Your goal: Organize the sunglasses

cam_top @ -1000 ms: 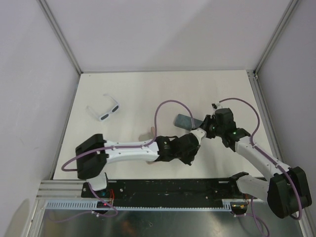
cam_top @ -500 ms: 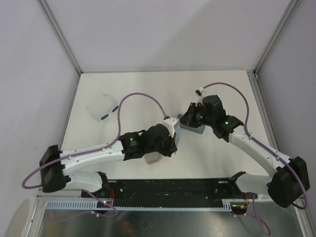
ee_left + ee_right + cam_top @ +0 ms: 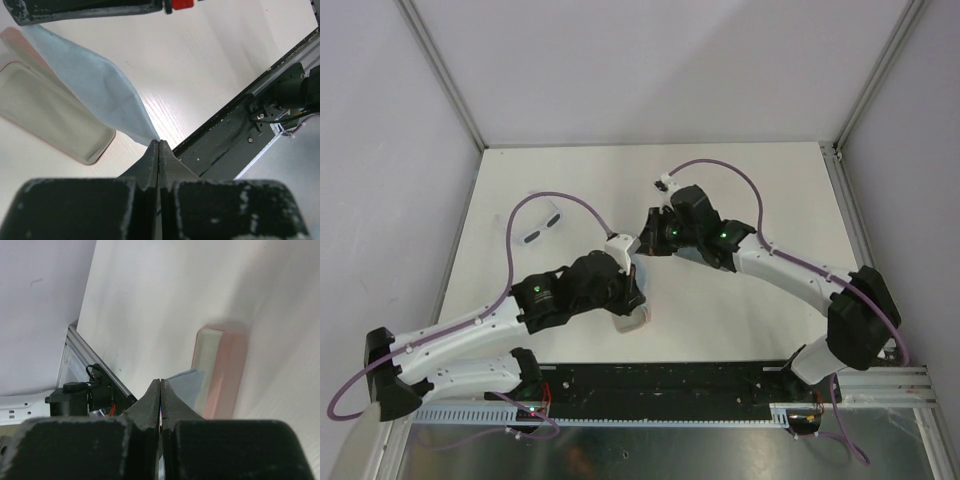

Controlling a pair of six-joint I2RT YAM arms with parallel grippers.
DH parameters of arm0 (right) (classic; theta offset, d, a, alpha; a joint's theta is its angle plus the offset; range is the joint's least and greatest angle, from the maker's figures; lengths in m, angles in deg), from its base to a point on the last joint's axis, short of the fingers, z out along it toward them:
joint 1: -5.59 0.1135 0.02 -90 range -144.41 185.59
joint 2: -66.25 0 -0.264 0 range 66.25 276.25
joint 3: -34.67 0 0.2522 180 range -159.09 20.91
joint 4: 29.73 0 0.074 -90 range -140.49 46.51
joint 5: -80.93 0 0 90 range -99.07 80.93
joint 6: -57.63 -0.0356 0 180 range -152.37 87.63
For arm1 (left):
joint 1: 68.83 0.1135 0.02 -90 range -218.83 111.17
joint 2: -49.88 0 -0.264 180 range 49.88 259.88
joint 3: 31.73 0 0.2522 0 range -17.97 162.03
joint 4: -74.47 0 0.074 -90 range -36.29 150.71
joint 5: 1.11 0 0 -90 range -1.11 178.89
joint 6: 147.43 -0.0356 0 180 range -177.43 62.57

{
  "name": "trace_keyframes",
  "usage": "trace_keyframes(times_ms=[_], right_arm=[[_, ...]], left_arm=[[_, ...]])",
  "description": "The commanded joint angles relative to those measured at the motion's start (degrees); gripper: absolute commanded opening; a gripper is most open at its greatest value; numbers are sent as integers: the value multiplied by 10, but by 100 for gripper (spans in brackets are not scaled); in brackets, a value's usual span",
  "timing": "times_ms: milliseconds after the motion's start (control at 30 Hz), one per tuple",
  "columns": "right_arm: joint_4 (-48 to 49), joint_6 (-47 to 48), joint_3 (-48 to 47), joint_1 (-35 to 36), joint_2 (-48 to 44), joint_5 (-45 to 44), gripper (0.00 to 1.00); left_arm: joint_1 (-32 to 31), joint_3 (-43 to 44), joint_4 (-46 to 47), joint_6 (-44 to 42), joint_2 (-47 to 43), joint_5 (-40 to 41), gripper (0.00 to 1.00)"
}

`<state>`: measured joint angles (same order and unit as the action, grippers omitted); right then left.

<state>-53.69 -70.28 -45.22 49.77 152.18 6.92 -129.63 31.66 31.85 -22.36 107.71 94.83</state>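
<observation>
The white-framed sunglasses (image 3: 542, 228) lie with arms unfolded at the table's back left, away from both grippers. An open pink case (image 3: 634, 320) sits near the front middle, mostly under my left arm. In the left wrist view its pale inside (image 3: 45, 115) shows, with a light blue cloth (image 3: 95, 85) held up above it. My left gripper (image 3: 158, 143) is shut, and the cloth's corner ends right at its tips. My right gripper (image 3: 160, 381) is shut on the cloth's other end and points at the pink case (image 3: 227, 370) and cloth (image 3: 186, 385) from behind.
A black rail (image 3: 660, 385) runs along the table's near edge, close to the pink case. Purple cables loop above both arms. The right arm (image 3: 770, 265) stretches across the table's middle. Grey walls close in the left, back and right sides.
Both arms have swung left. The left gripper moved from beside the grey-blue case to the pink case. The right gripper left the grey-blue case, which still partly shows. Both stayed shut.
</observation>
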Motion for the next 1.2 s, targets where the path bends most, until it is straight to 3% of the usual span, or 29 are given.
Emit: trace_keyframes(times_ms=[0, 433, 1167], right_arm=[[40, -9, -48, 18, 40, 7, 0], [73, -16, -90, 54, 156, 28, 0], [44, 14, -144, 70, 274, 14, 0]], left_arm=[[14, -11, -49, 20, -32, 12, 0], [30, -58, -103, 61, -42, 26, 0], [36, -119, -70, 105, 22, 37, 0]])
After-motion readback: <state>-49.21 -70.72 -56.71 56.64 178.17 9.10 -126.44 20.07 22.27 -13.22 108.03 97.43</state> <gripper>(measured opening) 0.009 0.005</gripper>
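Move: Both shut grippers already hold the light-blue cloth stretched over the open pink case. The case's middle lies about 7 cm ahead of the left hand, 3 cm to its left and 17 cm below; from the right hand it is about 5 cm back, 3 cm left and 19 cm below. The slate-blue case lies some 10 cm ahead and 17 cm right of the right hand, and the white sunglasses about 17 cm ahead and 27 cm left of it. Down and to the left together, both hands bring the stretched cloth towards the pink case, sinking about 10 cm while shifting 7 to 9 cm left, so the cloth goes across to the tray's left side. The left hand also draws back about 2 cm and tips its fingers more steeply down, some 25 degrees; both keep their pinch on the cloth. ##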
